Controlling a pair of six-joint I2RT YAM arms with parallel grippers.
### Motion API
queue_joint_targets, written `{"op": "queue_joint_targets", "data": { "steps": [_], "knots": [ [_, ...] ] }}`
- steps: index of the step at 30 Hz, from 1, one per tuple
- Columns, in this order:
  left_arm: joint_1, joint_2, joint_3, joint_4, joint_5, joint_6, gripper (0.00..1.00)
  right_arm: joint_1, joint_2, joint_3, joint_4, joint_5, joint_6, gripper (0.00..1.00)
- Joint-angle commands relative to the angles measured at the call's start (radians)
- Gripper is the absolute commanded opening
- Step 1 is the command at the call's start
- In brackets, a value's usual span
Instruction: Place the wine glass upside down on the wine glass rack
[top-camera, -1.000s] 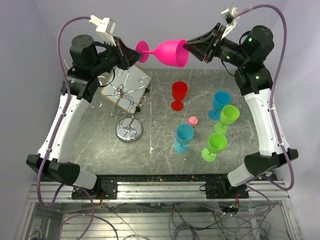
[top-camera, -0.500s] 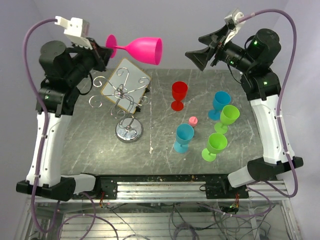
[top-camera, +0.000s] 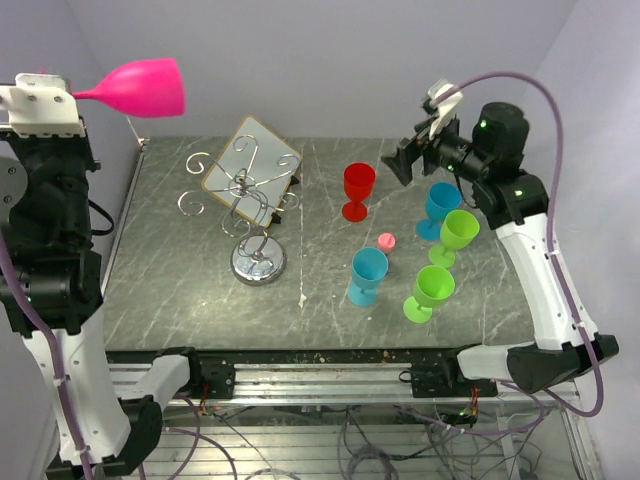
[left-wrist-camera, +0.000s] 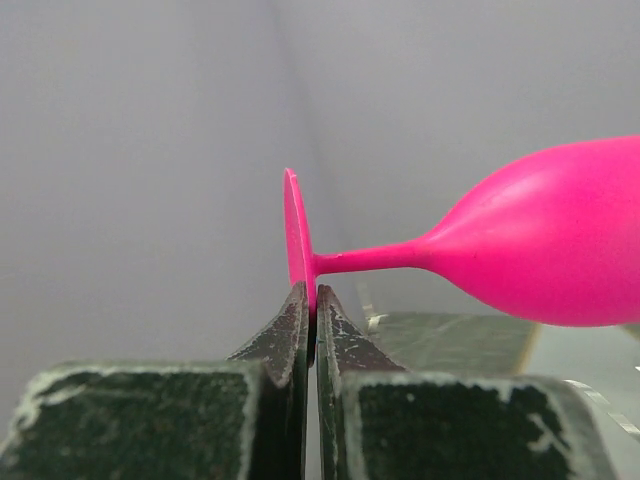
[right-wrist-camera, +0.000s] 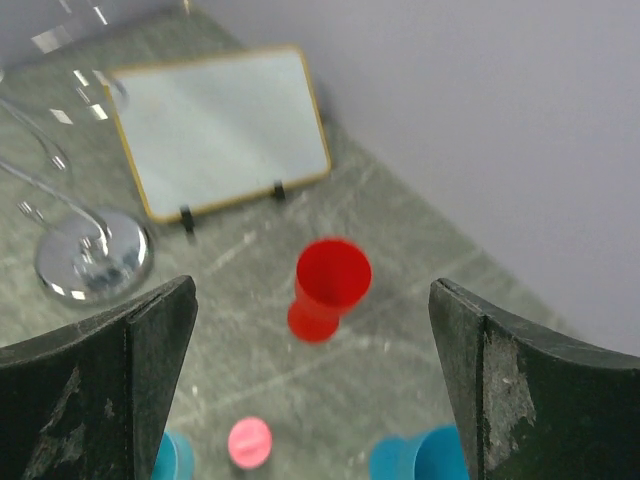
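The pink wine glass (top-camera: 142, 87) lies sideways high above the table's far left corner, bowl pointing right. In the left wrist view my left gripper (left-wrist-camera: 312, 296) is shut on the rim of its round foot (left-wrist-camera: 294, 238), and the bowl (left-wrist-camera: 545, 250) extends to the right. The silver wire wine glass rack (top-camera: 246, 196) stands on its shiny disc base (top-camera: 258, 262) at left centre, well below and to the right of the glass. My right gripper (top-camera: 400, 164) hangs open and holds nothing above the back right of the table, with a red cup showing between its fingers in the right wrist view (right-wrist-camera: 312, 288).
A white board in a wooden frame (top-camera: 262, 158) leans behind the rack. A red cup (top-camera: 358, 190), two blue cups (top-camera: 368, 275) (top-camera: 440, 208), two green cups (top-camera: 458, 235) (top-camera: 432, 290) and a small pink disc (top-camera: 386, 241) stand on the right half of the table.
My right gripper has let go of the glass's bowl, opened wide and pulled back to the right. The left arm has swung the glass up and far to the left.
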Motion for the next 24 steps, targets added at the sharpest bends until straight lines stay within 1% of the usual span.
{"op": "queue_joint_targets", "data": {
  "steps": [1,3,6,10,13,17,19,21,24],
  "knots": [
    [0.055,-0.015,-0.052,-0.004,-0.205,0.208,0.07,-0.001,-0.034,-0.158,0.052,0.146,-0.06,1.0],
    [0.059,-0.033,-0.084,0.013,-0.273,0.302,0.07,-0.001,-0.05,-0.207,0.079,0.169,-0.06,1.0],
    [0.06,-0.045,-0.137,0.035,-0.338,0.405,0.07,-0.001,-0.066,-0.264,0.086,0.164,-0.064,1.0],
    [0.067,-0.043,-0.203,0.041,-0.366,0.51,0.07,-0.002,-0.089,-0.346,0.123,0.161,-0.068,0.99],
    [0.067,-0.033,-0.235,0.014,-0.325,0.553,0.07,-0.006,-0.12,-0.412,0.186,0.16,-0.06,0.99],
    [0.067,-0.035,-0.278,-0.016,-0.202,0.605,0.07,-0.029,-0.152,-0.46,0.211,0.117,-0.051,0.98],
    [0.066,-0.035,-0.301,-0.037,-0.137,0.635,0.07,-0.053,-0.164,-0.47,0.216,0.065,-0.033,0.98],
    [0.065,-0.033,-0.332,-0.068,-0.078,0.709,0.07,-0.095,-0.173,-0.486,0.225,-0.016,-0.002,0.98],
    [0.066,-0.033,-0.388,-0.081,-0.055,0.816,0.07,-0.122,-0.182,-0.507,0.234,-0.081,0.012,0.98]
  ]
}}
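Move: The wine glass rack stands about 19 cm to the right of the left gripper and 8 cm farther out; its middle is nearly 40 cm below, its hooks some 20 cm below. Behind the rack, the white board lies 31 cm ahead and 16 cm right of this gripper, and the red glass 25 cm ahead and 44 cm right, both about 50 cm down. From the right gripper the rack is some 28 cm left, 2 cm nearer the base, 25 cm below. Keep the pink glass pinched by its foot and bring the left gripper down about 12 cm, first swinging it left, out to the side of the rack, then easing it forward. Meanwhile roll its right side down and dip the fingers, some 45 degrees in all, so the bowl tips downward. Sink the empty right gripper about as far, mostly early, drifting a little right, fingers open. ##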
